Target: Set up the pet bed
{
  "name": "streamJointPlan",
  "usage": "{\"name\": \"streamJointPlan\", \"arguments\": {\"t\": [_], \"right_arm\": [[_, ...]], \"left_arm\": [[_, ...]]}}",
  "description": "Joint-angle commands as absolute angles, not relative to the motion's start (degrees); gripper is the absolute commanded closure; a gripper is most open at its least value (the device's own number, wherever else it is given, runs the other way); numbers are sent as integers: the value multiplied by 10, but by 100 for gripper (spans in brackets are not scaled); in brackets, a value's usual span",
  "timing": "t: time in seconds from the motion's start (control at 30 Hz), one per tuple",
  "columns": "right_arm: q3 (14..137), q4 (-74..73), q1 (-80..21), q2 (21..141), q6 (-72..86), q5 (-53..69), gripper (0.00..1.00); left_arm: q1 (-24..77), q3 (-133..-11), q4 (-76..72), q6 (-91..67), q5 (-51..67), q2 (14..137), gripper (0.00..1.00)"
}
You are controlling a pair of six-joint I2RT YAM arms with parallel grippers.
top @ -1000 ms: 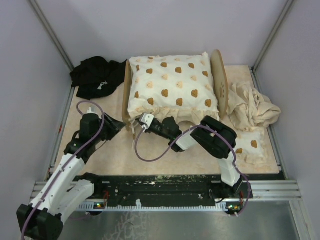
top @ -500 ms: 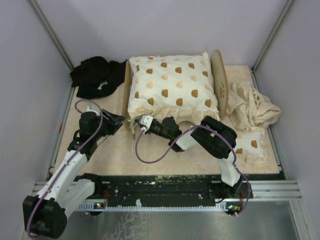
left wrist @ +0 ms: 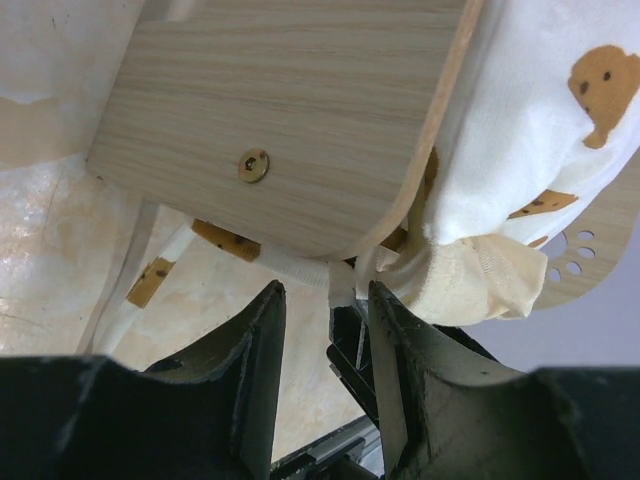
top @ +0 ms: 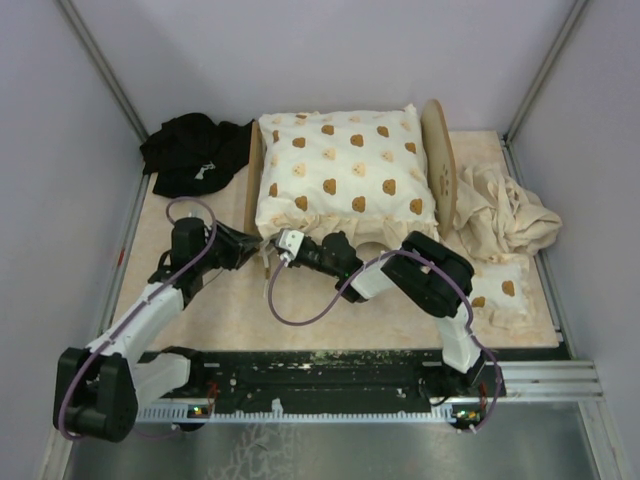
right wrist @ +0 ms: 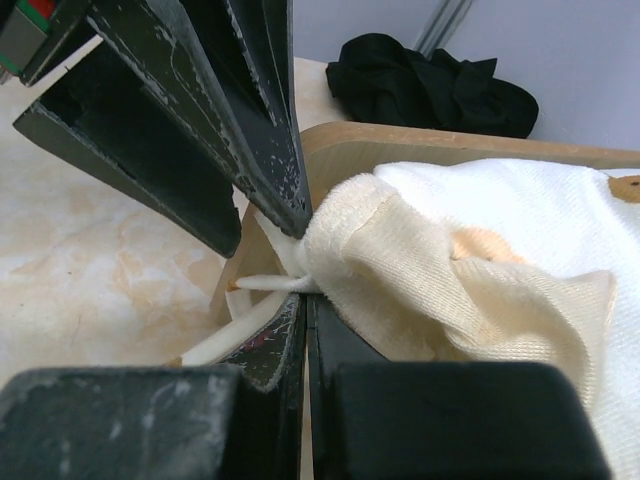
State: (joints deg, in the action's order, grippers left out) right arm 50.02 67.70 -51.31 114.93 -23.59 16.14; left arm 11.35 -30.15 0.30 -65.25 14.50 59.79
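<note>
The pet bed [top: 438, 160] is a light-wood frame standing at the back centre, with a cream frilled cushion [top: 345, 170] with brown prints lying on it. My right gripper [top: 280, 246] is at the bed's front-left corner, shut [right wrist: 305, 300] on a thin white tie [right wrist: 262, 286] at the cushion's frilled corner [right wrist: 400, 270]. My left gripper [top: 255, 250] faces it from the left, just under the wooden end board [left wrist: 290, 110]. It is open [left wrist: 322, 292], and the tie's loose end [left wrist: 341, 284] hangs between its fingertips, untouched.
A black cloth [top: 195, 150] lies at the back left. A crumpled beige cloth [top: 505, 210] and a second small printed cushion [top: 500, 290] lie on the right. Side rails and walls close in the marbled table [top: 230, 310].
My left arm has swung right, in to the bed's front-left corner, and its fingers have narrowed around the tie's end. The right arm has not moved.
</note>
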Motion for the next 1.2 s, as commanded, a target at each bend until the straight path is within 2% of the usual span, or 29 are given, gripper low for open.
{"name": "streamJointPlan", "arguments": {"t": [0.0, 0.4, 0.73, 0.87, 1.03, 1.07, 1.17], "right_arm": [[525, 699, -509, 1122, -238, 170, 100], [520, 702, -509, 1124, -241, 170, 100], [520, 702, -509, 1123, -239, 165, 100], [520, 705, -510, 1125, -238, 164, 100], [514, 713, -509, 1124, -238, 162, 100], [514, 713, -509, 1124, -237, 161, 100], [515, 713, -510, 1125, -225, 157, 100]], "left_arm": [[109, -305, -25, -666, 166, 613, 56], [109, -297, -43, -666, 134, 618, 57], [109, -301, -51, -663, 147, 635, 65], [109, -300, -55, -666, 146, 638, 74], [108, -303, -69, -667, 153, 649, 77], [108, -303, -72, -666, 156, 651, 81], [108, -299, -81, -661, 162, 650, 99]]}}
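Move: The white strap's free end stands between the left fingertips, about 1 cm ahead, 1 cm right and 1 cm below. The bed's left side panel has its middle some 12 cm ahead, 1 cm left and 4 cm lower; the cushion's middle is about 13 cm ahead and 16 cm right, level with the hand. From the right hand, which already holds the crossed strap, that end is about 1 cm back, 1 cm left and 2 cm up. The left hand eases about 1 cm forward and down, pinching the strap end beside the right hand's steady grip. ##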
